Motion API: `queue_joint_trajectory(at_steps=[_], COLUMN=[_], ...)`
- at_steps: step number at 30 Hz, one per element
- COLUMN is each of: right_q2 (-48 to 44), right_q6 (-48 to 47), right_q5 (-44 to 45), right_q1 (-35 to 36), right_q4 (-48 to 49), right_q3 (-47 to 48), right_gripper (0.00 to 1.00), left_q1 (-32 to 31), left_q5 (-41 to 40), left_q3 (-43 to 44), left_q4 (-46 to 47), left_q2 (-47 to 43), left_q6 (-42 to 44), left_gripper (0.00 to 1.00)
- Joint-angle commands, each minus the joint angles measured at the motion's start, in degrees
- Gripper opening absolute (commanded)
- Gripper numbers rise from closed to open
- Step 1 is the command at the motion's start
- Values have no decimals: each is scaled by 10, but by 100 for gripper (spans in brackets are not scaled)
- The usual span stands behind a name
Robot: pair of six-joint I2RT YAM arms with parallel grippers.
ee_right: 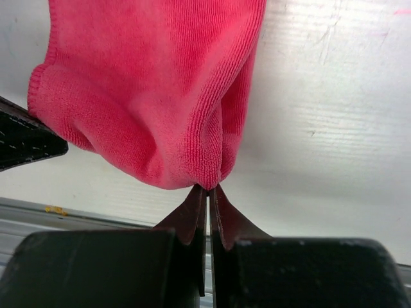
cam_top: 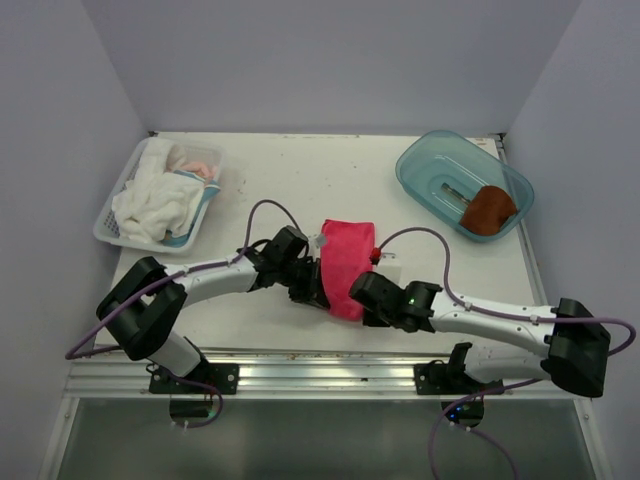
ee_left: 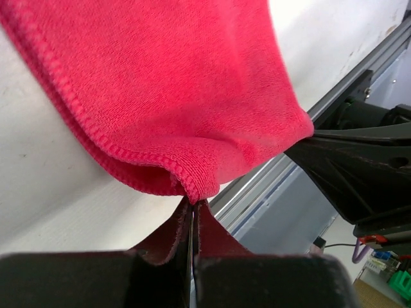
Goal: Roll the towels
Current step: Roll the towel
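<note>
The pink-red towel (cam_top: 345,262) lies folded on the white table near the front edge, between the two arms. My left gripper (cam_top: 318,290) is shut on its near left corner; in the left wrist view the towel (ee_left: 167,96) hangs from the pinched tips of the left gripper (ee_left: 194,200). My right gripper (cam_top: 362,295) is shut on the near right corner; the right wrist view shows the towel (ee_right: 148,90) bunched at the closed tips of the right gripper (ee_right: 209,189). The rust-brown towel (cam_top: 487,209) lies rolled in the blue tub (cam_top: 425,158) at the back right.
A white basket (cam_top: 117,235) at the back left holds white cloths (cam_top: 155,200) with pale blue trim. The metal rail (cam_top: 330,370) runs along the table's front edge just in front of both grippers. White walls enclose the table on three sides.
</note>
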Motion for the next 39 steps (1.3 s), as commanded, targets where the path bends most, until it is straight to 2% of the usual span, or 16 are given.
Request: queue_joint_trajectory(at_steps=[1,13,21,31,33,34,36,37,39], right_q2=[-10,47,120,187,193,193,182,165,141], right_q6=[-36,-133,-166,-165,-162,-160,-158,-157,-147], right_q5=[43,20,16,19,21,23,25,27,40], right_q1=[-23,-133,-160,-191,-193,-194,-195,-196,-194], right_q4=[-18,36,56,56,49,43,40,40,42], right_q3=[36,97,135,156,162,163,161,158,145], right_gripper=[0,0,0,1,7,17,29,38,41], left_q1=[8,56,83,104,105,106,105,106,106], left_q5=[-3,4,2,-21,-23,-24,-29,-31,-32], left_q3=[43,93,102,129,130,132,140,143,149], left_q4=[-15,-15,8,19,24,25,17,12,8], left_q2=[-9,28,59,111,123,127,138,143,147], left_q6=[-12,-12,-17,-11,-11,-10,-3,-1,5], left_gripper=[0,0,0,0,0,0,0,0,0])
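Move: Both closed grippers already hold the pink towel's near edge, lifted some 4 to 5 cm off the table. The middle of the towel's flat part, where the flap is to go, lies about 12 cm ahead, 5 cm right and 4 cm below the left hand, and 14 cm ahead, 4 cm left and 5 cm below the right. The towel's far edge is some 14 cm beyond that middle; the table's front edge lies straight back, roughly 11 cm from the left hand and 9 cm from the right. Still pinching the pink towel's near edge at its two corners, both hands carry it forward over the flat part in a low arc, the left about 10 cm, the right about 12 cm, rising some 2 cm before sinking again; the left also turns about 10 degrees counter-clockwise. At the end the right fingers open and let go of their corner, while the left keep hold. ##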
